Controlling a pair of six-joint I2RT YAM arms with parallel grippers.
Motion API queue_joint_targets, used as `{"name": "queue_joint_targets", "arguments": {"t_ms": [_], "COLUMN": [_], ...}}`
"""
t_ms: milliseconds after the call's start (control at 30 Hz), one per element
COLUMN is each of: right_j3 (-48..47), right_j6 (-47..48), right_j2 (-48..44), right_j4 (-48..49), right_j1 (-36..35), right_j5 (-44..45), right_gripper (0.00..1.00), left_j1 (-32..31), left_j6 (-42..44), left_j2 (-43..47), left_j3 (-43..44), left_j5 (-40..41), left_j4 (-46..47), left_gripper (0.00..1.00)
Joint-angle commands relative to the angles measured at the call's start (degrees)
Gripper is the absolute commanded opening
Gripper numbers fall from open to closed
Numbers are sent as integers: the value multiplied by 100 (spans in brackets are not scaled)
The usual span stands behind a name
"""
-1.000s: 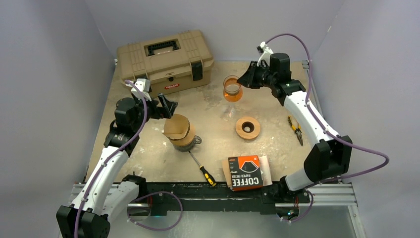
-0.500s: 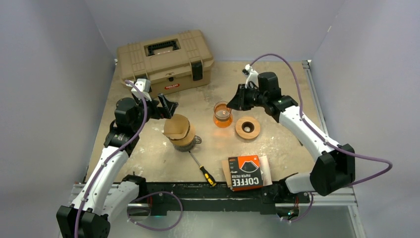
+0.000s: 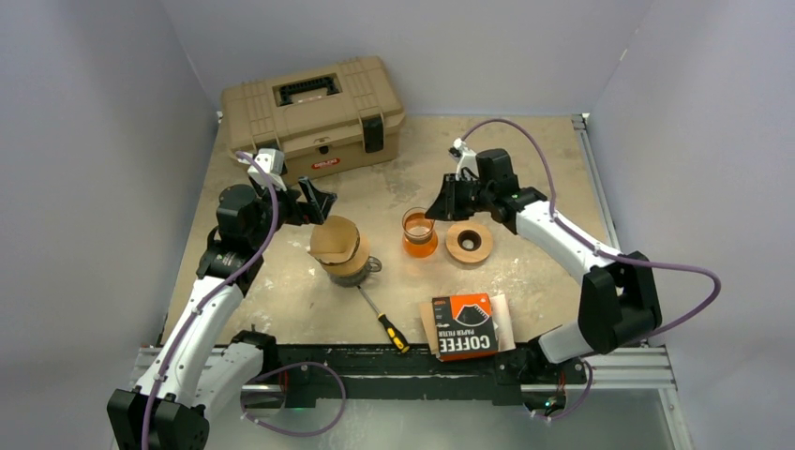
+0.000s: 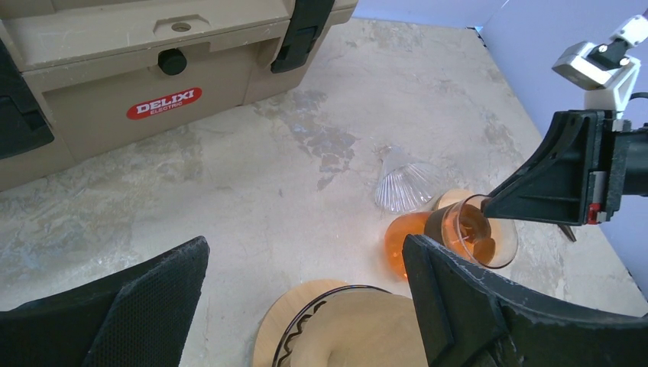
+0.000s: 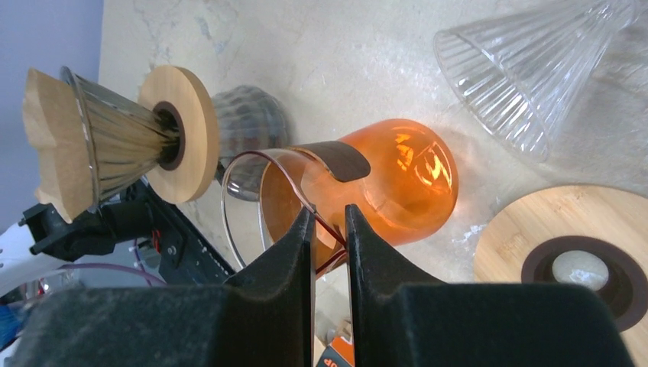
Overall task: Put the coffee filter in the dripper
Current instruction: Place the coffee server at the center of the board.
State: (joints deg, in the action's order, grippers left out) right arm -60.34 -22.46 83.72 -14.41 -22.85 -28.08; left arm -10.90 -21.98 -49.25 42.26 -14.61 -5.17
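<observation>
A brown paper coffee filter (image 3: 334, 238) (image 4: 374, 336) (image 5: 46, 145) sits in the ribbed glass dripper (image 3: 349, 261) (image 5: 115, 138), which has a wooden collar (image 4: 279, 321) (image 5: 179, 141) and stands on a dark server. My left gripper (image 3: 319, 202) (image 4: 306, 252) hangs open just above and behind it, holding nothing. My right gripper (image 3: 433, 211) (image 5: 328, 222) is shut on the rim of an orange glass carafe (image 3: 419, 234) (image 4: 405, 241) (image 5: 397, 180), which leans toward it, to the right of the dripper.
A second clear glass cone (image 4: 401, 187) (image 5: 535, 69) lies on its side behind the carafe, beside a wooden ring (image 3: 468, 241) (image 5: 581, 245). A tan toolbox (image 3: 314, 112) stands at the back left. Coffee filter pack (image 3: 464, 325), screwdriver (image 3: 384, 322) and pliers (image 3: 560, 246) lie nearer.
My right arm has carried the orange carafe from the back of the table forward and left, to beside the wooden ring. The left arm has not moved.
</observation>
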Motion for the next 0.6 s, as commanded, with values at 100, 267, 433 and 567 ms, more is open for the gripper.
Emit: {"name": "queue_joint_targets", "arguments": {"t_ms": [100, 267, 433, 567], "right_j3": [-21, -107, -188, -198], "right_j6": [170, 286, 379, 458], "right_j2": [122, 129, -96, -227], "right_j4": [249, 127, -4, -31], "right_j1": [-52, -52, -53, -53], "right_j5": [-46, 175, 647, 836], "right_gripper": [11, 38, 61, 75], "left_j1": [52, 52, 61, 61], "left_j6": [-95, -101, -97, -99], "left_j2": [69, 82, 91, 91], "left_j3": [-59, -60, -60, -60], "left_j5": [-42, -45, -29, -16], "left_j4": [254, 253, 245, 244], "left_gripper": [98, 98, 98, 99]}}
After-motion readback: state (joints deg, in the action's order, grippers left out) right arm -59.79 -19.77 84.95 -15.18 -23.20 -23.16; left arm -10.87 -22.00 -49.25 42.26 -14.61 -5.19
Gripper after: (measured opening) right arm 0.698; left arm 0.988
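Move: Some 3 cm to the left and 2 cm back of the right hand is the middle of the coffee server, which it holds by the rim, about 7 cm lower; the bare board for it lies about 13 cm down. From the same hand, the dripper with its filter is roughly 18 cm left and 6 cm back, the wooden ring about 7 cm right and 1 cm back, and the glass cone 6 cm straight ahead. The server lies some 21 cm right of the left hand, level with it and 16 cm below. Lowering the held coffee server almost straight down by about 2 cm, the right hand brings its base onto the board, then opens its fingers wide from their pinch on the rim. As they part, the hand eases roughly 1 cm to the right and a touch forward, tilting some 5 degrees, with the fingertips still around the rim. ##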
